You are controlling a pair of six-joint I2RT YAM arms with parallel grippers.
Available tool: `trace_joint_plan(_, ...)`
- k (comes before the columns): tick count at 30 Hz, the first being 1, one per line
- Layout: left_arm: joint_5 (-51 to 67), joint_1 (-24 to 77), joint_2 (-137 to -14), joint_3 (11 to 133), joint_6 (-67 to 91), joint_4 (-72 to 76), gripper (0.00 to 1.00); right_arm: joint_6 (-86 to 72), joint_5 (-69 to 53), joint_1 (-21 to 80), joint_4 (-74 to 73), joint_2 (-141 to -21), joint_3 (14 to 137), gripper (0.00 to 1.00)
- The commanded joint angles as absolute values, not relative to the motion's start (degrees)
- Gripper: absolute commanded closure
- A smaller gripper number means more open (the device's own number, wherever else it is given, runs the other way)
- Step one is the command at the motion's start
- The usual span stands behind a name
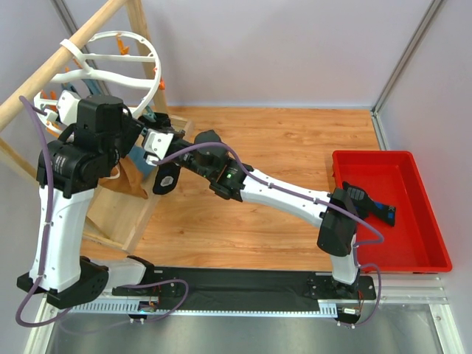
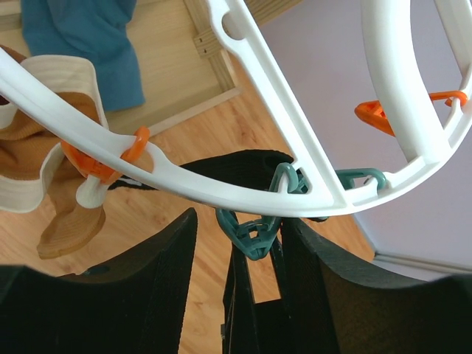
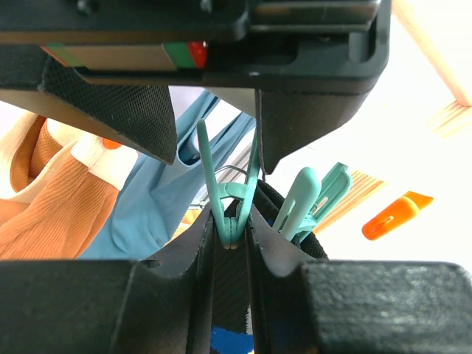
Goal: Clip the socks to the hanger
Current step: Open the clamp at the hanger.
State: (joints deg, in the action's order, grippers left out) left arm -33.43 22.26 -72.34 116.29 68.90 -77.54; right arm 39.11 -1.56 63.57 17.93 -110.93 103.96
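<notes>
The white ring hanger (image 1: pixel 118 66) hangs from a wooden pole at the back left. In the left wrist view its rim (image 2: pixel 243 195) crosses the frame, with a teal clip (image 2: pixel 254 232) hanging under it. My left gripper (image 2: pixel 242 221) stands open around that clip, whose handles lie close to the right finger (image 2: pixel 332 287). My right gripper (image 3: pixel 231 221) is shut on the clip's closed tip (image 3: pixel 231 237), and a black sock hangs behind it. Whether the clip bites the sock I cannot tell. Another black sock (image 1: pixel 376 208) lies in the red tray.
A teal-blue sock (image 2: pixel 88 44) and a tan-brown sock (image 2: pixel 44 147) hang on the hanger by orange clips (image 2: pixel 96 158). A second teal clip (image 3: pixel 313 199) hangs beside the first. The wooden rack (image 1: pixel 125 206) stands at the left, the red tray (image 1: pixel 424 221) at the right.
</notes>
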Motion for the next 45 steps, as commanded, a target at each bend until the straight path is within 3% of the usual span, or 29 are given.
trace_joint_plan(1,-35.4,21.0,-72.5,116.9,68.8,-79.3,0.44,41.1,-0.1,63.9,20.4,-108.5,103.0,1.0)
trace_joint_plan(12,-31.1,17.1,-72.3,115.7,65.3,-76.1,0.56,43.4,-1.4,63.9,20.8,-108.3,102.3,1.0)
trace_joint_plan(16,-29.8,16.4,-72.3,115.4,64.0,-75.3,0.77,44.2,-2.0,63.9,20.8,-108.1,102.0,1.0)
trace_joint_plan(18,-29.7,16.1,-72.2,115.3,64.2,-75.4,0.82,44.5,-2.1,63.9,21.2,-107.9,101.6,1.0)
trace_joint_plan(20,-29.7,15.9,-71.6,114.7,64.0,-75.1,0.99,44.6,-2.3,63.9,21.8,-107.8,101.3,1.0)
trace_joint_plan(26,-28.9,15.3,-70.7,112.3,63.1,-73.4,1.0,42.7,-2.8,63.9,23.6,-106.8,100.5,1.0)
trace_joint_plan(31,-28.0,15.3,-70.0,111.7,62.8,-72.1,1.0,42.7,-3.3,63.8,24.0,-107.3,101.0,0.86)
trace_joint_plan(33,-28.3,15.2,-70.1,111.9,62.2,-71.9,1.0,42.0,-3.3,63.8,23.5,-107.6,101.4,0.73)
trace_joint_plan(35,-28.3,15.3,-70.0,111.9,61.6,-71.7,1.0,41.1,-3.8,63.8,22.0,-107.9,102.7,0.7)
trace_joint_plan(38,-28.5,15.2,-70.0,112.1,60.6,-71.4,1.0,40.3,-4.4,63.6,20.1,-109.0,105.3,0.57)
trace_joint_plan(45,-27.4,15.2,-70.0,111.9,59.1,-70.8,1.0,37.2,-8.6,62.5,17.3,-110.6,109.5,0.56)
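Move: The teal clamp already sits between the left fingers, about 1 cm below the hand point, its jaws still pinched by the right gripper and its middle about 1 cm ahead, 1 cm left and 1 cm above that hand. From the left hand, a second teal clamp lies some 4 cm ahead and 2 cm right. The black sock's middle is also roughly 4 cm ahead and 2 cm right, 10 cm lower; the orange clip is about 3 cm back and 6 cm left. Close the left fingers on the teal clamp's handle ends and keep squeezing, holding the hand nearly still, while the right gripper keeps its pinch on the jaws and eases down about 1 cm. Then open the right fingers to release the jaws and lift that hand some 2.5 cm, slightly back, as the left drifts about 1.5 cm left. ##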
